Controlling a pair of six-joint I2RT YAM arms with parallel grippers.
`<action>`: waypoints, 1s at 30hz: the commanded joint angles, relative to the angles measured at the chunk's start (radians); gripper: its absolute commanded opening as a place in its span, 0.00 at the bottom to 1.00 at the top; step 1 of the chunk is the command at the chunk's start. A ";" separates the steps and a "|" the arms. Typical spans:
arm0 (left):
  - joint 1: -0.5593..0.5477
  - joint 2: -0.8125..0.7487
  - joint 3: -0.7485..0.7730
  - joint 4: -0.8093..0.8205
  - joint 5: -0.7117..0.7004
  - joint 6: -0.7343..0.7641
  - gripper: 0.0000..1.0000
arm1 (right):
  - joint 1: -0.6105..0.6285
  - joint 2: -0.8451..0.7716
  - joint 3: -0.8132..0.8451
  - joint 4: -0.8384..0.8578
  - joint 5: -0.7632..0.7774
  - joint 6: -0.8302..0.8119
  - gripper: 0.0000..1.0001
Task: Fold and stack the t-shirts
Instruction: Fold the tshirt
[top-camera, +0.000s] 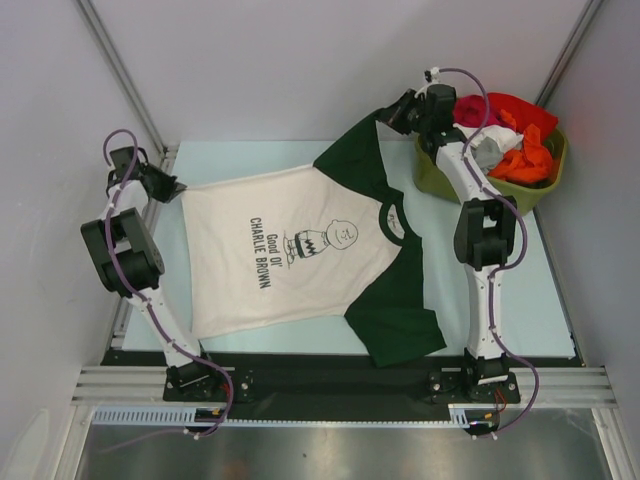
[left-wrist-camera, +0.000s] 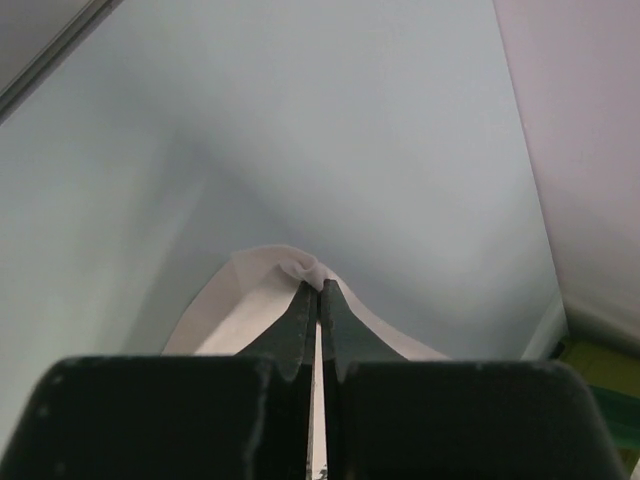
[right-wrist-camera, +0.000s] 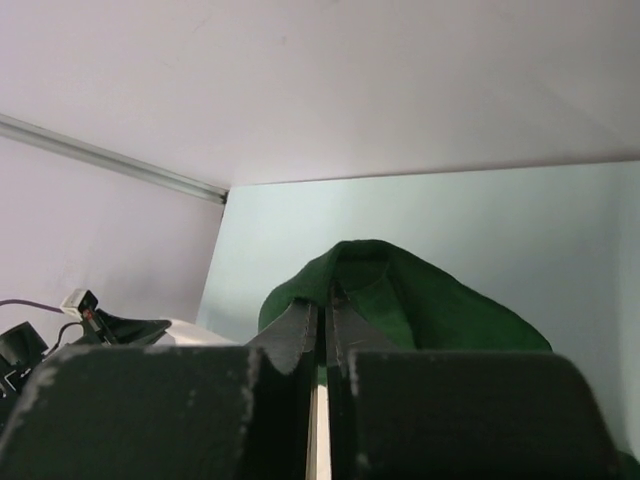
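A cream-white t-shirt (top-camera: 290, 250) with dark green sleeves and black "Good Ol' Charlie Brown" lettering lies spread over the table, collar to the right. My left gripper (top-camera: 172, 188) is shut on the shirt's cream hem corner at the far left; the pinched cloth (left-wrist-camera: 300, 268) bunches at the fingertips. My right gripper (top-camera: 393, 115) is shut on the far green sleeve (top-camera: 355, 150); in the right wrist view the green cloth (right-wrist-camera: 400, 300) drapes over the tips. The near green sleeve (top-camera: 395, 325) lies flat toward the front edge.
An olive-green tub (top-camera: 445, 180) stands at the back right, holding red, orange and white garments (top-camera: 515, 140). White walls close in left, right and behind. The black rail (top-camera: 320, 375) runs along the table's near edge.
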 joint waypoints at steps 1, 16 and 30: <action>0.009 0.007 0.027 -0.028 -0.025 0.014 0.00 | -0.012 -0.070 0.012 -0.050 -0.017 0.011 0.00; 0.021 -0.065 -0.005 -0.156 -0.059 0.060 0.00 | -0.021 -0.268 -0.296 -0.216 -0.095 -0.014 0.00; 0.010 -0.237 -0.292 -0.231 -0.042 0.107 0.00 | -0.058 -0.538 -0.680 -0.314 -0.128 -0.027 0.00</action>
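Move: From the left hand, which holds the far hem corner, the t-shirt's near hem corner lies about 38 cm back and 9 to the right, the lettering some 15 back and 24 right, both about 10 below. The right hand holds the far green sleeve; from it the near sleeve is about 50 cm back, 6 left and 24 below, the collar 19 back and 5 left at like depth, and the basket 5 back, 33 right and 14 below. Drawing the far side of the t-shirt back over itself, both hands keep their shut grip and travel back and down towards the near side. The right goes about 16 cm back, sinking 6 mostly early on, and tips down some 25 degrees; the left starts slowly, then speeds up, to about 10 cm back and 4 down, tipping down too. ##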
